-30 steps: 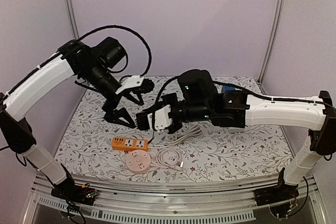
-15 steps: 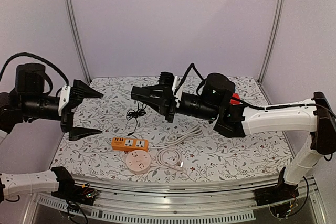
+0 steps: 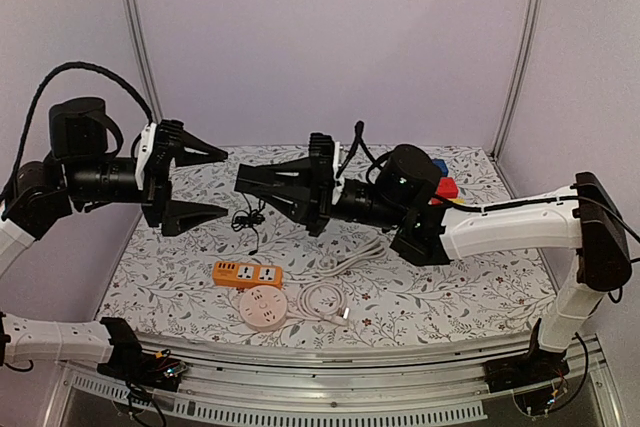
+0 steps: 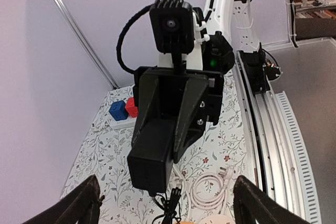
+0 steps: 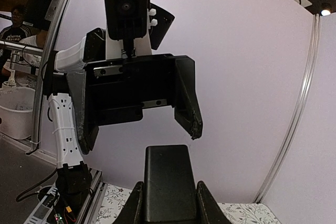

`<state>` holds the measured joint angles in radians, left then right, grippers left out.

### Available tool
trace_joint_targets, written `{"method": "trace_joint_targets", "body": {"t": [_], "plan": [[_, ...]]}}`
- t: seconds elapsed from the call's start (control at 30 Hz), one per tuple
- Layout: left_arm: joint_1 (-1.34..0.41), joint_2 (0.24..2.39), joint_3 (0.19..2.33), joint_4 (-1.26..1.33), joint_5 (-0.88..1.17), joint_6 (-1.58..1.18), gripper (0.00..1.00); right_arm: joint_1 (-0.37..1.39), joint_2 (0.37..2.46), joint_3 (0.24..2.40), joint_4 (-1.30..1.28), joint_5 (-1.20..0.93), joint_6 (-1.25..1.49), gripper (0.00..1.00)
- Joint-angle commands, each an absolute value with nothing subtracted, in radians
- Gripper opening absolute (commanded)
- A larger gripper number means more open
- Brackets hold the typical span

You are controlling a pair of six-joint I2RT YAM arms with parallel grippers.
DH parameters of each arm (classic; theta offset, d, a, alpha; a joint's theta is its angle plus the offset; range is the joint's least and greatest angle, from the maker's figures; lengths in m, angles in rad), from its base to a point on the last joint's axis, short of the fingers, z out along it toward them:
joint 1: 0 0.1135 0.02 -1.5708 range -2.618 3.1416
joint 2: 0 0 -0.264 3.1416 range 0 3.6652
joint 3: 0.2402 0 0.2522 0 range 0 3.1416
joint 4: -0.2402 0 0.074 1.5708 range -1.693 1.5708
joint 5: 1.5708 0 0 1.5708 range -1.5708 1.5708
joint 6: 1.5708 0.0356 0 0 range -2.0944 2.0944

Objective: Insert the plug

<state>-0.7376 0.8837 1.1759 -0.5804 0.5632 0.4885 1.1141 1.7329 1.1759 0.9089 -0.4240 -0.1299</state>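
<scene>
The plug is a black adapter block [image 3: 246, 181] with a thin black cable [image 3: 250, 222] hanging bundled in the air. My right gripper [image 3: 272, 189] is shut on it, holding it in the air and pointing left. In the right wrist view the block [image 5: 167, 166] sticks out beyond both fingers [image 5: 134, 203]. My left gripper [image 3: 215, 183] faces it from the left, open, with a small gap between its tips and the block's end. The left wrist view shows the block [image 4: 152, 156] end-on above my spread fingers [image 4: 79, 205]. An orange power strip [image 3: 246, 273] lies on the table below.
A round pink socket [image 3: 264, 307] and a coiled white cable [image 3: 320, 299] lie beside the orange strip. A white cord with a plug [image 3: 350, 257] runs behind them. Red and blue blocks [image 3: 443, 185] sit on a white strip at the back right. Frame posts stand at the back corners.
A second ago both grippers were lower over the table. The right one rose with the plug and turned left. The left gripper swung up to face it and narrowed slightly.
</scene>
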Motion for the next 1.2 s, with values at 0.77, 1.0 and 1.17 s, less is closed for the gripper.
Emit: {"method": "trace_joint_targets", "body": {"t": [0.77, 1.0, 1.17], "plan": [[-0.822, 0.986, 1.241, -0.577, 0.474, 0.46, 0.0, 1.123, 1.729, 1.204, 0.884, -0.464, -0.159, 0.0], [-0.793, 1.045, 1.265, -0.882, 0.14, 0.727, 0.0, 1.111, 1.64, 1.098, 0.77, -0.226, -0.175, 0.99], [-0.679, 1.159, 1.294, -1.131, 0.022, 0.898, 0.0, 1.094, 1.559, 1.133, 0.386, -0.062, -0.165, 0.99]]}}
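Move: Straight across from the open left gripper, the black plug is held in the right fingers, its middle about 6 cm to the left hand's right, 1 cm farther out and 1 cm lower. Far below, roughly 36 cm down, the orange strip lies 8 cm ahead of the left hand and 1 cm left, the round socket 1 cm ahead and 2 cm right. From the right hand, the plug's middle is about 3 cm left and 1 cm up, level forward. Easing some 3 cm right and slightly forward onto the plug's free end, the left hand shuts its fingers on it while the right keeps its hold almost still. The right fingers then open wide and back off about 5 cm, forward and down, as the left carries the plug about 10 cm down, forward and left, tipping its fingers downward by some 30 degrees. ##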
